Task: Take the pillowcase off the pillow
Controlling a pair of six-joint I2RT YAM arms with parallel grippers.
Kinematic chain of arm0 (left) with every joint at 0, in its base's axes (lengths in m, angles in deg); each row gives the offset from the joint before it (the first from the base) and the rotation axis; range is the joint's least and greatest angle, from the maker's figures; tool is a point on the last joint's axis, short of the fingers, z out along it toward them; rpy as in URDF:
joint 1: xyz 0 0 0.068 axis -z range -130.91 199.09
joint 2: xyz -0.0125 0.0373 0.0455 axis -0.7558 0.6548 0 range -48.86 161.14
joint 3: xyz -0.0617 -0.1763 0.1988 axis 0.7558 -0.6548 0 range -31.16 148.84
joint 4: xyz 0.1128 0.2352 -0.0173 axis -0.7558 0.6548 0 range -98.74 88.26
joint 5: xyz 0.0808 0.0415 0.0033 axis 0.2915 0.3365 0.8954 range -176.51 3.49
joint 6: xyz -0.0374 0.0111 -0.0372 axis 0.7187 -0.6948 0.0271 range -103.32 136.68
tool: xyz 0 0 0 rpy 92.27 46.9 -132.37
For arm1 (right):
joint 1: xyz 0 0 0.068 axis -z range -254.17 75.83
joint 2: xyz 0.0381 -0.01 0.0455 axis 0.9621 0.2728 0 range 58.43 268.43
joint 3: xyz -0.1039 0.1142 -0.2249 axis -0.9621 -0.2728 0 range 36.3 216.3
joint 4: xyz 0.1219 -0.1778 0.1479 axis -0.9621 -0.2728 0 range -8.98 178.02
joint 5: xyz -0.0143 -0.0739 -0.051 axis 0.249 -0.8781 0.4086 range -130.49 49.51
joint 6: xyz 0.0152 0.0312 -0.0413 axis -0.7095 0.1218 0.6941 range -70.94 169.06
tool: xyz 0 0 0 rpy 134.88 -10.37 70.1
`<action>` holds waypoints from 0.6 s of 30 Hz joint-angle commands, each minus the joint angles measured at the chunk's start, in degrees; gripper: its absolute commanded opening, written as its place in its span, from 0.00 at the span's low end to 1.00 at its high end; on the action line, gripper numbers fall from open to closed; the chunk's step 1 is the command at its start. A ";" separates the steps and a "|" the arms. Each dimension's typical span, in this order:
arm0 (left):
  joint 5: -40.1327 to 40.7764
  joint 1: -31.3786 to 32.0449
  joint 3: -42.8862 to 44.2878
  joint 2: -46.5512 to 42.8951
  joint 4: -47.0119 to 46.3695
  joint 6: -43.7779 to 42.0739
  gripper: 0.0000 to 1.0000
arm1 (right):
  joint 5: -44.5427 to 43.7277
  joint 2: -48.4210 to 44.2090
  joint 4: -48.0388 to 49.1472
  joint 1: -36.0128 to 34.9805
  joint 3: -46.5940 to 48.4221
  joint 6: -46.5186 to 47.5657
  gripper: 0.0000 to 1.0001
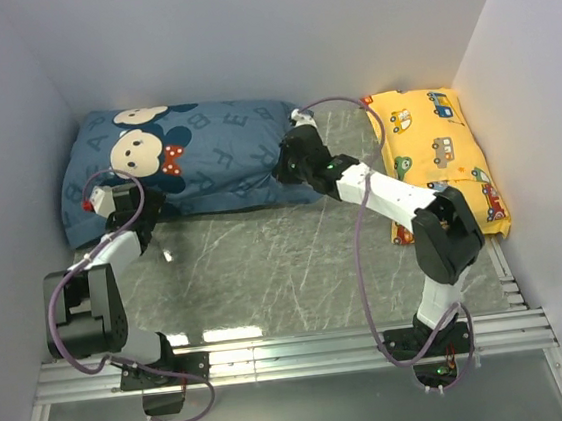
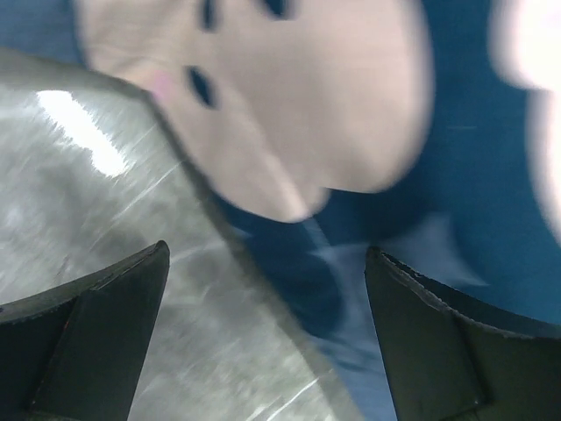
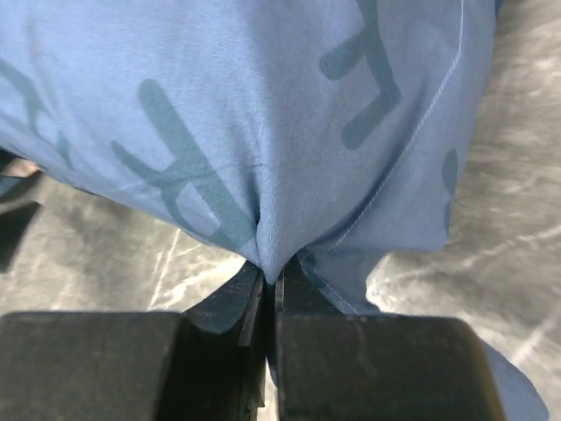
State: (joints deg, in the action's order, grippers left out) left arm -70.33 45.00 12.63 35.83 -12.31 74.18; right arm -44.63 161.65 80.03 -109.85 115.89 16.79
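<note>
The dusty-blue pillowcase point(image 1: 215, 152) with darker letters and a mouse head lies plump at the back left of the table. The pillow is hidden inside it. My right gripper point(image 1: 287, 167) is at the case's right end and is shut on a pinch of the blue fabric; in the right wrist view the pillowcase point(image 3: 263, 105) bunches into the closed gripper point(image 3: 273, 279). My left gripper point(image 1: 150, 206) is at the case's front left edge. It stands open point(image 2: 267, 253), straddling the edge of the pillowcase point(image 2: 456, 175) with nothing gripped.
A smaller yellow car-print pillow point(image 1: 441, 153) lies along the right wall. White walls close in the left, back and right sides. The grey marbled tabletop point(image 1: 266, 262) runs to metal rails point(image 1: 296, 350) at the near edge.
</note>
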 commanded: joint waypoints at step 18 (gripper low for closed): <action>-15.56 6.82 -7.67 -13.41 -9.18 -4.76 0.99 | 2.12 -11.11 -15.03 1.23 14.53 5.11 0.00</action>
State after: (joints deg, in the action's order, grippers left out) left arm -81.67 50.72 4.68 23.70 -19.02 71.25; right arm -43.17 155.49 64.58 -109.02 124.04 20.13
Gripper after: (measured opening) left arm 0.994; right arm 0.028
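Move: The bunched right end of the pillowcase is already pinched in the right hand; for the left hand that fold lies about 35 cm to the right, 2 cm ahead and some 6 cm higher. The case's near edge runs right under the open left fingers, about 2 cm below. From the left hand, the big printed face is about 9 cm ahead and 2 cm right, the red bow 7 cm ahead and 10 cm right. The right hand keeps its shut grip on the bunched case end and hoists it about 6 cm, drifting some 2 cm back and 2 cm to the right as it climbs. Meanwhile the left hand, fingers staying wide open, eases back about 2 cm from the near edge, then sweeps some 7 cm right along that edge towards the held fold while rising about 4 cm, its wrist turning clockwise by nearly 20 degrees and its fingertips lifting a little. ##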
